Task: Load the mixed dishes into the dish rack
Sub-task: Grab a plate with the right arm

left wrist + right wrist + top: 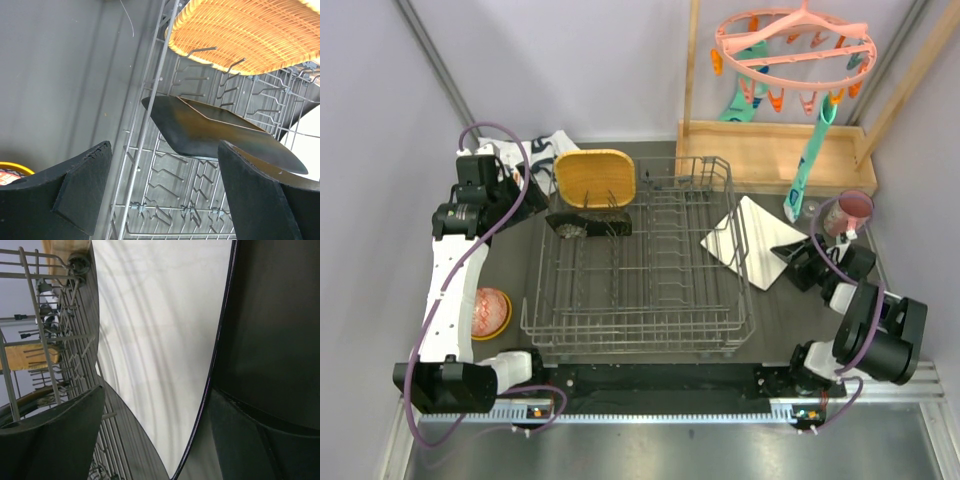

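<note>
The grey wire dish rack point(640, 300) fills the middle of the table. A yellow wicker plate point(595, 178) stands in its far left corner, with a black square plate point(588, 224) just in front of it. My left gripper point(535, 195) is open beside the rack's left rim. In its wrist view the fingers point(80, 195) frame the rack wires point(150, 115), the black plate point(215, 132) and the yellow plate point(250, 30). The pale plate point(740, 240) leans on the rack's right side. My right gripper point(785, 252) is open, and the pale plate's point(160, 340) edge lies between its fingers.
An orange bowl point(490, 312) sits on the table left of the rack. A pink cup point(850, 210) stands at the far right. Behind are a white cloth point(545, 148), a wooden tray point(770, 150) and a pink peg hanger point(795, 45) with teal socks.
</note>
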{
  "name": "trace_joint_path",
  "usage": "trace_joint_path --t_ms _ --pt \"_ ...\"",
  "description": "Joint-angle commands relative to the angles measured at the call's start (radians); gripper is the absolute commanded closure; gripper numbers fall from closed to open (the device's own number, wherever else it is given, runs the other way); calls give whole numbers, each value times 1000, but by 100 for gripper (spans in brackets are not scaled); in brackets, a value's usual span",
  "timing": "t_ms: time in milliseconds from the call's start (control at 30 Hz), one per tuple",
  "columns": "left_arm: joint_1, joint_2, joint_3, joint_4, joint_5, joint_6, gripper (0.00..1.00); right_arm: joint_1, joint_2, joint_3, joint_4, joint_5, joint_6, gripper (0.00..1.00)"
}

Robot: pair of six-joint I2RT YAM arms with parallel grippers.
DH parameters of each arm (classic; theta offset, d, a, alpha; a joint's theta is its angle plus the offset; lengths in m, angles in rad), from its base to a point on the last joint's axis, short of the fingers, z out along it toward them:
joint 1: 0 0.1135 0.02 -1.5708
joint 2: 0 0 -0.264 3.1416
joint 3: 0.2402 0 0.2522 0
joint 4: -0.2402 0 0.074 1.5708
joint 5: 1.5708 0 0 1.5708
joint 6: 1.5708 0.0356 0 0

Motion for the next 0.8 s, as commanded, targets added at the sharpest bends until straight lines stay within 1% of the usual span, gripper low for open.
trace_joint_path --t_ms 0,167,267,300,367,400,500,567,667,733,767 --pt "5 -23 -4 38 -7 -7 9 28 47 65 -21 27 -36 19" --pt "5 -20 -2 35 -13 -4 9 57 84 102 -79 63 -57 19" --pt "3 -21 -1 35 -10 -5 9 63 110 110 -86 71 -57 22" --pt "5 -20 -1 35 -10 -5 9 64 117 115 -90 76 -59 28" --pt "5 -20 1 35 -10 -5 9 66 137 121 -95 74 -62 35" --pt "3 -18 1 35 -10 -4 9 66 143 118 -93 71 -60 41" --pt "5 -17 5 34 -10 -4 9 66 157 119 -86 70 -59 49" --pt "5 -17 4 34 -10 -4 9 66 162 119 -81 66 -59 52" --pt "5 -17 5 34 -10 -4 9 66 165 118 -78 59 -57 66" --pt "3 -15 7 34 -9 -5 9 66 167 122 -83 57 -60 67" --pt "5 -13 8 35 -9 -5 9 66 167 122 -102 62 -62 65"
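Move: The plate, lying underside up, has its middle about 7 cm left of the right hand, 4 cm ahead and 3 cm below, with its near rim between the open fingers. From that hand the mug stands about 10 cm ahead and 15 cm right, the small glass 11 cm ahead and 6 cm right. From the waiting left hand, the plate lies some 50 cm right, about level forward and 24 cm lower. Right hand eases forward about 2 cm, then sinks some 2 cm, fingers half-closing around the plate's near rim. ##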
